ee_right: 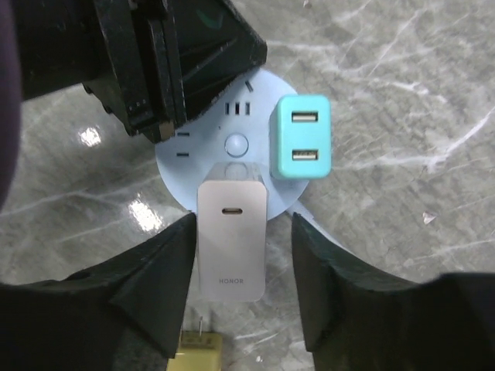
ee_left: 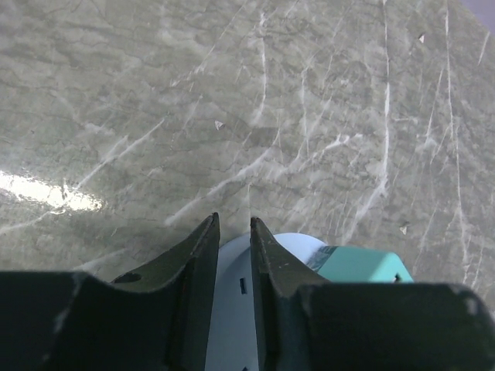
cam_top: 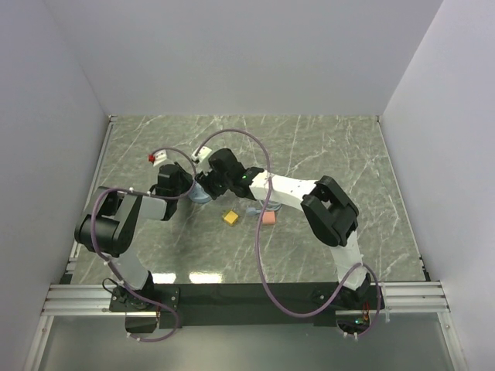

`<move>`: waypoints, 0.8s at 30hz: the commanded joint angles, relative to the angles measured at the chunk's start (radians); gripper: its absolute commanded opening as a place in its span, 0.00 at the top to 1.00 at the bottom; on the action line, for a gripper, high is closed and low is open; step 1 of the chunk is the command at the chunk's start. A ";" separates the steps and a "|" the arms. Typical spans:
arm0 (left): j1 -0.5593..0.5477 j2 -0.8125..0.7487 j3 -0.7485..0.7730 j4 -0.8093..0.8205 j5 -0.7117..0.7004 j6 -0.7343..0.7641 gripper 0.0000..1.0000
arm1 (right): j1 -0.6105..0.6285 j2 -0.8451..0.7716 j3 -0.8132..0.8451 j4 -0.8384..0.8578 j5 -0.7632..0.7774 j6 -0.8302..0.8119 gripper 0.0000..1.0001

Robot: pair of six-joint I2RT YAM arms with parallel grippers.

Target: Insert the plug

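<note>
A round light-blue socket hub (ee_right: 232, 147) lies on the marble table, with a teal two-port charger (ee_right: 300, 137) standing in it on the right. The plug, a white charger block (ee_right: 232, 239), stands over the hub's near edge with its port facing the camera; I cannot tell how deep its pins sit. My right gripper (ee_right: 242, 218) is open around it: the left finger touches its side and the right finger stands apart. My left gripper (ee_left: 232, 222) is at the hub's (ee_left: 236, 294) far-left rim, its jaws narrowed onto the blue body.
A yellow plug (ee_right: 197, 352) with bare prongs lies just in front of the white block, also visible from above (cam_top: 230, 217) beside a pink block (cam_top: 268, 217). Purple cables loop over both arms. White walls enclose the table on three sides.
</note>
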 commanded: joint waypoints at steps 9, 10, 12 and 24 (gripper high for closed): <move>-0.004 0.027 0.027 0.060 0.072 0.021 0.73 | 0.015 0.021 0.066 -0.033 0.029 -0.028 0.50; -0.006 0.030 0.030 0.060 0.070 0.021 0.73 | 0.018 0.024 0.070 -0.033 0.041 -0.028 0.51; -0.016 0.047 0.033 0.062 0.073 0.020 0.73 | 0.021 0.037 0.095 -0.043 0.042 -0.028 0.52; -0.049 0.093 0.010 0.100 0.093 0.016 0.75 | 0.019 0.150 0.273 -0.209 0.051 -0.036 1.00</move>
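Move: The white plug stands on the round blue socket block just past my open right fingers: about 1 cm ahead, 2 cm left and 1 cm below. From the same hand the block's middle is some 3 cm ahead, 5 cm left and 5 cm below, the teal adapter 6 cm ahead and 3 cm left, and the yellow plug 8 cm back and 7 cm right. My left fingertips are at the block's left part, its middle 3 cm ahead and 3 cm right, the white plug 1 cm ahead and 6 cm right. I close my right fingers onto both sides of the white plug. That hand first dips nearly 1 cm, then eases about 1.5 cm forward and left, and the pull on the gripper rises as the pads pinch. Meanwhile my left hand, fingers still on the socket block, pushes it roughly 1.5 cm to the right and 1 cm forward. ##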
